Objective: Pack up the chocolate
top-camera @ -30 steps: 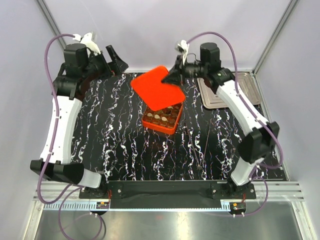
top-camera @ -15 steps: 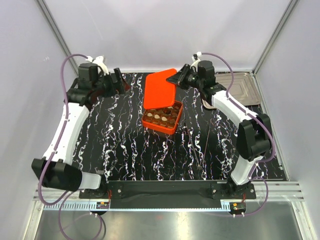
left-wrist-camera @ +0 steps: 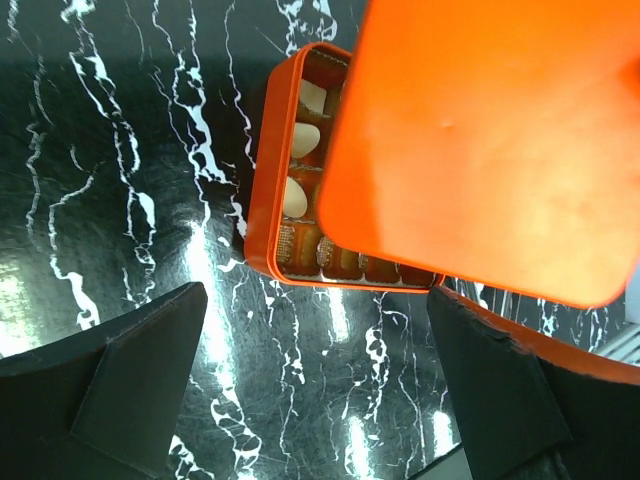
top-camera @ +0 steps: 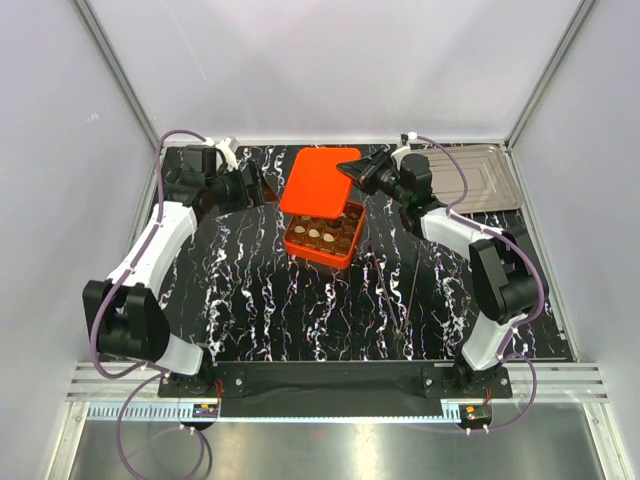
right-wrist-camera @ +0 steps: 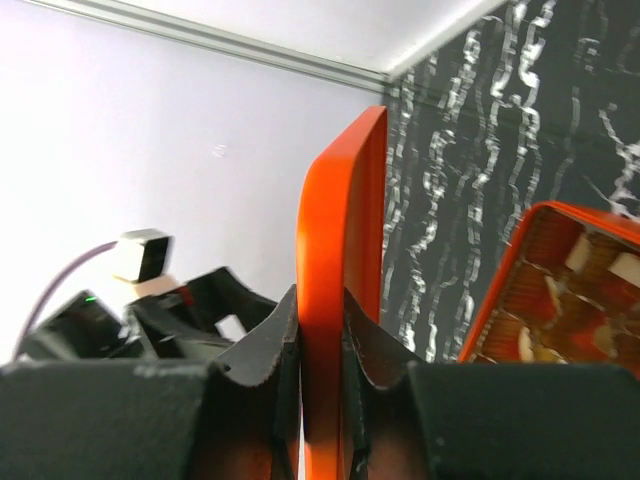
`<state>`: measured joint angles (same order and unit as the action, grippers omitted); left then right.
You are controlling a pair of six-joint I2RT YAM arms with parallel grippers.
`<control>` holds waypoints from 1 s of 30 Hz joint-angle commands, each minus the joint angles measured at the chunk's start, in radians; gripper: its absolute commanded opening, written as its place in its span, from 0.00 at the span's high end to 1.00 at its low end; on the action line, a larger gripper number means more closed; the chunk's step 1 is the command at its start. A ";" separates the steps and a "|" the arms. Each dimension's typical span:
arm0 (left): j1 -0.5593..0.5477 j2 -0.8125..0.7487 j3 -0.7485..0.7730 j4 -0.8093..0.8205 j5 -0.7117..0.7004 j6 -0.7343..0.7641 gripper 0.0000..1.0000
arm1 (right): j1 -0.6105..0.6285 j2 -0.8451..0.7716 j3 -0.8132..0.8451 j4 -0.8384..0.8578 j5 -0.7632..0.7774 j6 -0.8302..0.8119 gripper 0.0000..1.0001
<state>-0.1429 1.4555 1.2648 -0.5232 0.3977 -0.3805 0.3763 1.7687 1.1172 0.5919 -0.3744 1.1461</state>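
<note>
The orange grid box (top-camera: 300,240) sits mid-table, and cream and dark chocolate (top-camera: 318,234) fills its cells. My right gripper (top-camera: 352,168) is shut on the edge of the orange lid (top-camera: 318,183), which hangs tilted over the box's far side. In the right wrist view the fingers pinch the lid (right-wrist-camera: 345,220) edge-on at the right gripper (right-wrist-camera: 320,320), with the box (right-wrist-camera: 510,290) to the right. My left gripper (top-camera: 252,186) stands open just left of the box. Its wrist view shows the left gripper (left-wrist-camera: 315,320) empty, the box rim (left-wrist-camera: 260,200), pale chocolate (left-wrist-camera: 294,197) and the lid (left-wrist-camera: 490,140) overhead.
A silver metal tray (top-camera: 490,180) lies at the back right behind the right arm. White enclosure walls and aluminium posts close in the table on three sides. Black marbled tabletop (top-camera: 300,310) stretches in front of the box.
Both arms have come down and inward. The left gripper has swung right to the box's side. The right gripper has turned the lid and lowered it nearer the box.
</note>
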 commanded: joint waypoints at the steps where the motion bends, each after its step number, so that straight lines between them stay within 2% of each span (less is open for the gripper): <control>1: 0.000 0.022 -0.001 0.072 0.046 -0.029 0.01 | -0.004 0.011 0.003 0.200 0.022 0.076 1.00; 9: 0.000 0.086 -0.033 0.167 0.122 -0.115 0.01 | -0.005 0.081 -0.054 0.282 0.031 0.156 1.00; 14: -0.001 0.141 -0.038 0.203 0.106 -0.132 0.01 | -0.004 0.112 -0.114 0.348 0.043 0.188 1.00; 30: -0.021 0.249 -0.056 0.328 0.164 -0.173 0.04 | -0.008 0.187 -0.160 0.402 0.006 0.233 1.00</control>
<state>-0.1532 1.7016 1.2148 -0.2810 0.5194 -0.5385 0.3737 1.9503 0.9592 0.9012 -0.3588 1.3525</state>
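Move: The left hand, empty and wide open, has the chocolate box about 12 cm to its right, 2 cm back and 13 cm below; the orange lid's middle is 11 cm right, level fore and aft, 3 cm higher. From the right hand, which holds that lid, the box lies 6 cm back, 4 cm left and 16 cm below, the lid's middle 3 cm back and 5 cm left. The empty tray is 8 cm ahead, 25 cm right. Still pinching the lid by its right edge, the right hand lowers it about 8 cm almost straight down towards the open box, after a small rise, tipping roughly 10 degrees. Meanwhile the open left hand sinks some 7 cm, working forward and right to the lid's left edge and rolling slightly; whether its fingers touch can't be seen. ##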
